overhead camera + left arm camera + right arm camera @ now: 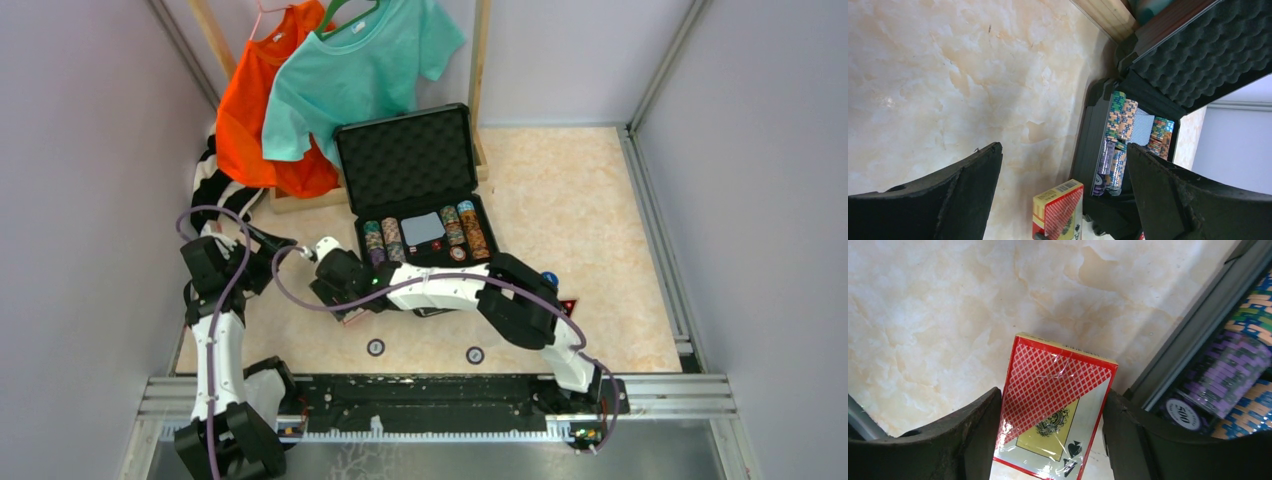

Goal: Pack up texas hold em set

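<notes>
The black briefcase of the texas hold em set lies open at mid-table, its foam lid upright. Rows of multicoloured chips fill it around a blue deck. My right gripper is shut on the red card box, one finger pressed on each long side, just left of the case's rim and the purple chips. In the top view the box peeks out under that gripper. My left gripper hangs open beside it, looking at the box and the case.
Two round buttons lie on the marble tabletop near the front. A blue button and a small red piece sit behind my right forearm. Orange and teal T-shirts hang on a wooden rack at the back.
</notes>
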Controlling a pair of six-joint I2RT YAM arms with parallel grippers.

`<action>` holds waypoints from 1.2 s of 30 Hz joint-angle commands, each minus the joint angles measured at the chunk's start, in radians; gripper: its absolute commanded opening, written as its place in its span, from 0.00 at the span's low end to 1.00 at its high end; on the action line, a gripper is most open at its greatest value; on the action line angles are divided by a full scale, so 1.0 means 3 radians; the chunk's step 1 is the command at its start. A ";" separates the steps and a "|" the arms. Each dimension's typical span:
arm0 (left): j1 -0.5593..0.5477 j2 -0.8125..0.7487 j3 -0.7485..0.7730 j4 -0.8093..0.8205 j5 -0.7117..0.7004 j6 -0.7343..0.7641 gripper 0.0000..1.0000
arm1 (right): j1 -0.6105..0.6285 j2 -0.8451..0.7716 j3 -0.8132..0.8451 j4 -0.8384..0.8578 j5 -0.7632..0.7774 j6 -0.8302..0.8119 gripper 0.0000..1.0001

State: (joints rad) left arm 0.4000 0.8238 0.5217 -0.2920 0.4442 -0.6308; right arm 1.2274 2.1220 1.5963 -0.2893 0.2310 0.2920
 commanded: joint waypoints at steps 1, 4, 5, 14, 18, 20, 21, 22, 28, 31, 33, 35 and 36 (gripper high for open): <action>0.0024 -0.0005 0.0059 0.0061 0.0205 0.0075 0.99 | -0.0039 -0.0470 -0.0101 0.0375 -0.0011 -0.0103 0.43; 0.0022 -0.0013 0.0010 0.0223 0.0536 0.0126 0.97 | -0.0047 -0.0630 -0.0231 0.0521 -0.0019 -0.0207 0.43; 0.0022 -0.0011 -0.0008 0.0290 0.0711 0.0152 0.96 | -0.0047 -0.0676 -0.0263 0.0559 -0.0021 -0.0264 0.43; 0.0020 0.0235 0.0026 0.0744 0.2096 0.0119 0.99 | -0.0191 -0.1196 -0.0629 0.0729 -0.0057 -0.0627 0.43; -0.0011 0.0209 -0.0069 0.1089 0.2366 -0.0170 0.99 | -0.0264 -0.1463 -0.0819 0.0813 -0.0145 -0.0793 0.43; -0.0090 0.0197 -0.0104 0.1261 0.2432 -0.0286 0.99 | -0.0266 -0.1531 -0.0884 0.0831 -0.0191 -0.0882 0.43; -0.0148 0.0193 -0.0091 0.1274 0.2419 -0.0282 0.99 | -0.0266 -0.1645 -0.0905 0.0822 -0.0241 -0.0915 0.43; -0.0219 0.0192 -0.0070 0.1285 0.2411 -0.0273 0.99 | -0.0267 -0.1685 -0.0915 0.0809 -0.0279 -0.0941 0.43; -0.0724 0.0311 0.0133 0.1265 0.2461 -0.0263 0.98 | -0.0264 -0.1956 -0.1097 0.0825 -0.0605 -0.1040 0.43; -0.0858 0.0398 0.0169 0.1329 0.2430 -0.0332 0.98 | -0.0264 -0.2107 -0.1185 0.0706 -0.0655 -0.1099 0.41; -0.0970 0.0470 0.0146 0.1510 0.2458 -0.0457 0.97 | -0.0265 -0.2228 -0.1287 0.0694 -0.0686 -0.1120 0.40; -0.1143 0.0528 0.0167 0.1567 0.2387 -0.0484 0.96 | -0.0264 -0.2302 -0.1337 0.0655 -0.0709 -0.1136 0.41; -0.1246 0.0558 0.0188 0.1562 0.2331 -0.0469 0.95 | -0.0264 -0.2329 -0.1349 0.0630 -0.0709 -0.1138 0.41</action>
State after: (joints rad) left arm 0.1040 0.9638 0.5438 0.1062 1.1515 -0.7471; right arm 1.1431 1.5120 1.1957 -0.1364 0.0521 -0.0219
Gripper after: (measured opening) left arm 0.960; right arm 0.665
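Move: The left hand is open and empty. The card box, already held in the right gripper, lies about 14 cm to its right, 5 cm back and 8 cm below; the poker case's tray is some 30 cm right, 11 cm ahead and 10 cm below. From the right hand, the left gripper is about 15 cm left, 6 cm ahead and 8 cm higher; the tray is 15 cm right, 16 cm ahead and slightly lower. Still pinching the card box by its two long edges, the right gripper lifts it about 15 cm and carries it some 8 cm to the right, tilting it up as it goes. The left hand swings right after it by about 16 cm, also rising some 8 cm and turning roughly 50 degrees clockwise, its fingers staying wide open and closing in on the box's free end without visible contact. ##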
